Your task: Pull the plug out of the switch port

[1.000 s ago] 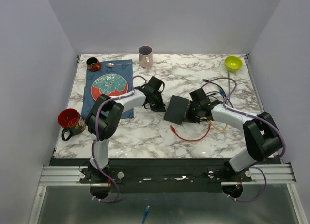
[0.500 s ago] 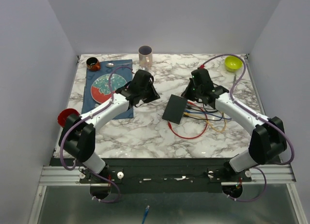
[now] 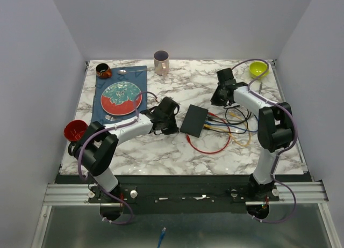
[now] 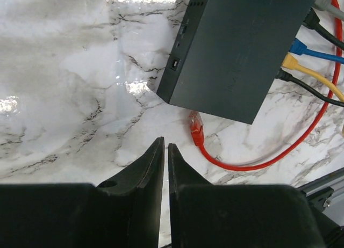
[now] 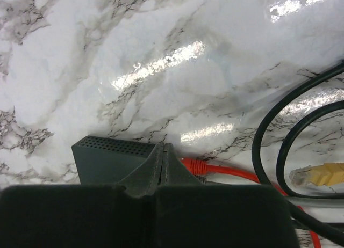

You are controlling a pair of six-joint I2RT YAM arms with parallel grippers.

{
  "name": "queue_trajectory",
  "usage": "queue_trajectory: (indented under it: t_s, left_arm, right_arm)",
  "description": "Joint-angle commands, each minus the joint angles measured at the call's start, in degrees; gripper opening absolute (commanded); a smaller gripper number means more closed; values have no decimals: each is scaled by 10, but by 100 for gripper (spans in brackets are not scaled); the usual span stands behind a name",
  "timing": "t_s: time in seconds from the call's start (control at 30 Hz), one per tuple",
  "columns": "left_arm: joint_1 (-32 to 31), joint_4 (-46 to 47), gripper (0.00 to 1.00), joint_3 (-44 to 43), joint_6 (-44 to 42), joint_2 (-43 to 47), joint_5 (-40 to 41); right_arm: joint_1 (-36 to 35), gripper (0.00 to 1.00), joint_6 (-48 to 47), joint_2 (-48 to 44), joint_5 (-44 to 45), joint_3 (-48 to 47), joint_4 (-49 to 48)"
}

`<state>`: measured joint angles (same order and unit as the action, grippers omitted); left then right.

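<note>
The switch point(image 3: 194, 121) point(image 4: 242, 44) is a flat black box lying mid-table, with blue, yellow and black cables in the sockets on its right side. A red cable point(image 3: 215, 150) loops round its near side. One red plug point(image 4: 196, 129) lies loose on the marble by the switch's near corner. My left gripper point(image 3: 173, 125) point(image 4: 165, 142) hovers just left of the switch, jaws all but closed on nothing. My right gripper point(image 3: 219, 99) point(image 5: 163, 146) sits behind the switch point(image 5: 107, 157), shut and empty, near another red plug point(image 5: 196, 166) at the box's end.
A plate point(image 3: 121, 95) rests on a blue cloth point(image 3: 102, 116) at the left, with a red mug point(image 3: 75, 131) at the left edge. A pale mug point(image 3: 160, 61), a brown cup point(image 3: 103, 71) and a green bowl point(image 3: 258, 70) stand along the back. A loose yellow plug point(image 5: 317, 175) lies right.
A second ago both grippers were at the switch. They then drew back; the left one has since come back beside the switch's left side, and the right arm has folded in at the back right.
</note>
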<state>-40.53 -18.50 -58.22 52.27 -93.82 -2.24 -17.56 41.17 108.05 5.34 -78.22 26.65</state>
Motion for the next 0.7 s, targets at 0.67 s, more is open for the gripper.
queue_trajectory:
  t_s: [0.67]
  left_arm:
    - [17,31,18,-79,21,-160,-80]
  right_arm:
    - [9,1,8,9,-84,106,-27]
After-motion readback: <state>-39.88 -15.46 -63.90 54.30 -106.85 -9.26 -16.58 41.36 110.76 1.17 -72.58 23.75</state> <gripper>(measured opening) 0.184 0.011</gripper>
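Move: Roughly 3 cm back, 1 cm left and 5 cm below the right hand is the seated red plug; the switch's middle is about 6 cm back and 10 cm left of that hand, and a loose yellow plug some 8 cm right and 3 cm back. From the left hand, the switch's middle lies about 7 cm ahead, 7 cm right and 5 cm down, with the loose red plug 4 cm right, level fore and aft, 6 cm below. Sinking almost 5 cm, the right hand brings its shut fingertips down and then about 2.5 cm back towards the seated red plug beside the switch's far corner. The left drops some 4 cm first, then slides 3 cm right and slightly forward, in close to the switch's near end above the loose red plug. Its nearly shut fingers don't change; both wrists tip slightly steeper. ##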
